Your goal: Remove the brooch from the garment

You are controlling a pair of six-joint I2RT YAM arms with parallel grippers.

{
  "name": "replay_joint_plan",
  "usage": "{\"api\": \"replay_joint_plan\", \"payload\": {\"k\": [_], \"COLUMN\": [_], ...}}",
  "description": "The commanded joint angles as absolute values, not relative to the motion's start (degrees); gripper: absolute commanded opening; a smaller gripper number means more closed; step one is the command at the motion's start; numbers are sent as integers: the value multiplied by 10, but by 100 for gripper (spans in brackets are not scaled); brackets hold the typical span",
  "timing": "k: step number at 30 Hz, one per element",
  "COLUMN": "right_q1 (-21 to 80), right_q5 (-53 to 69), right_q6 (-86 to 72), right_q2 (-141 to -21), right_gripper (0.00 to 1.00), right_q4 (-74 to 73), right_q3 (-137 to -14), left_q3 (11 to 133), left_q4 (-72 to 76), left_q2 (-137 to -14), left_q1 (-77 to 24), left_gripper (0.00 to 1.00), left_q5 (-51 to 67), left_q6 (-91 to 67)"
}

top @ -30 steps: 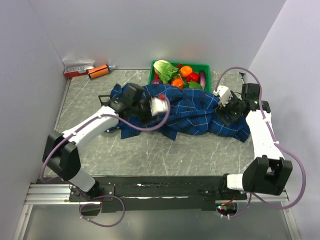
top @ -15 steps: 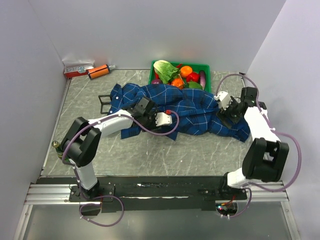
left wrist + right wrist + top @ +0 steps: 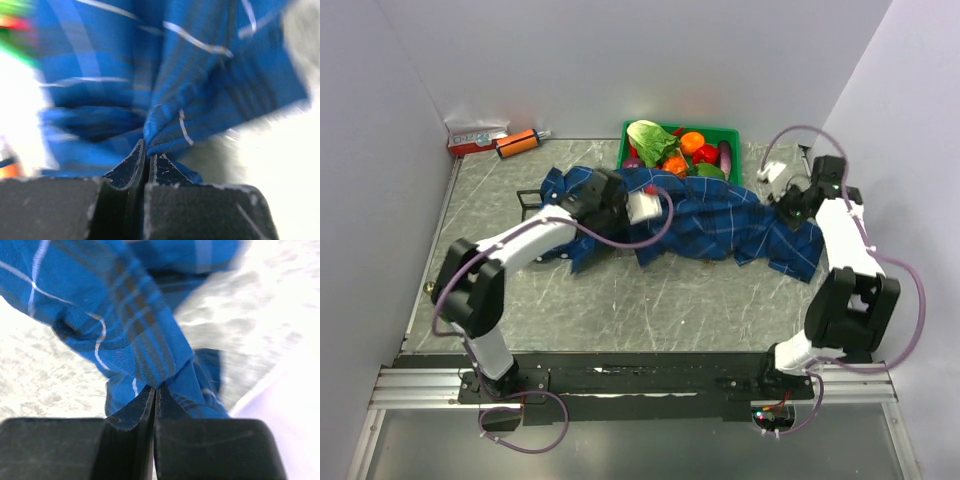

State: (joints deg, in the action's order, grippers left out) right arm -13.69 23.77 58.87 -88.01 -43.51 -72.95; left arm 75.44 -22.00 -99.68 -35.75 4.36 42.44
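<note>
The garment [image 3: 710, 215], a dark blue plaid shirt, lies stretched across the middle of the table between my two grippers. My left gripper [image 3: 646, 211] is shut on a fold of the shirt [image 3: 165, 120] at its left part; the jaws [image 3: 148, 156] are pressed together with cloth pinched between them. My right gripper [image 3: 790, 205] is shut on the shirt's right end [image 3: 130, 340]; its jaws [image 3: 156, 390] are closed on a bunched corner. A small red spot [image 3: 650, 189] shows on the fabric by the left gripper. The brooch is not visible in any view.
A green crate [image 3: 735, 135] of vegetables stands right behind the shirt. An orange tube [image 3: 517, 143] and a red-and-white box [image 3: 475, 138] lie at the back left. A black frame-like object [image 3: 528, 203] sits at the shirt's left edge. Walls close in on both sides.
My left gripper has moved back and slightly left with the cloth. My right gripper has moved back and right, pulling the shirt's right end out; the shirt is now more stretched.
</note>
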Motion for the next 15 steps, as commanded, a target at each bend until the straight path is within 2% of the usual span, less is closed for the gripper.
{"api": "replay_joint_plan", "payload": {"k": [1,7,15], "right_q1": [-146,-146,-146], "right_q5": [257,208,88], "right_q6": [499,402,332], "right_q2": [-773,-692,-680], "right_gripper": [0,0,0], "right_q4": [-380,-294,-251], "right_q3": [-801,-866,-1049], "left_q3": [869,1054,1278], "left_q4": [-196,-198,-168], "left_q2": [-896,-867,-893], "left_q1": [-334,-329,-333], "left_gripper": [1,1,1], "left_q5": [71,118,167], "left_q6": [376,356,270]}}
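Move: Both hands already pinch the plaid garment, whose middle sags roughly 13 cm right of the left hand and 25 cm left of the right hand, level with both and some 5 cm below. From the left hand, the green crate stands about 13 cm ahead and 13 cm right; the black frame lies some 19 cm left and 2 cm ahead. The brooch is hidden. Both hands keep pinching and hoist the garment quickly, left about 45 cm, right about 35, fingers tipping up. ##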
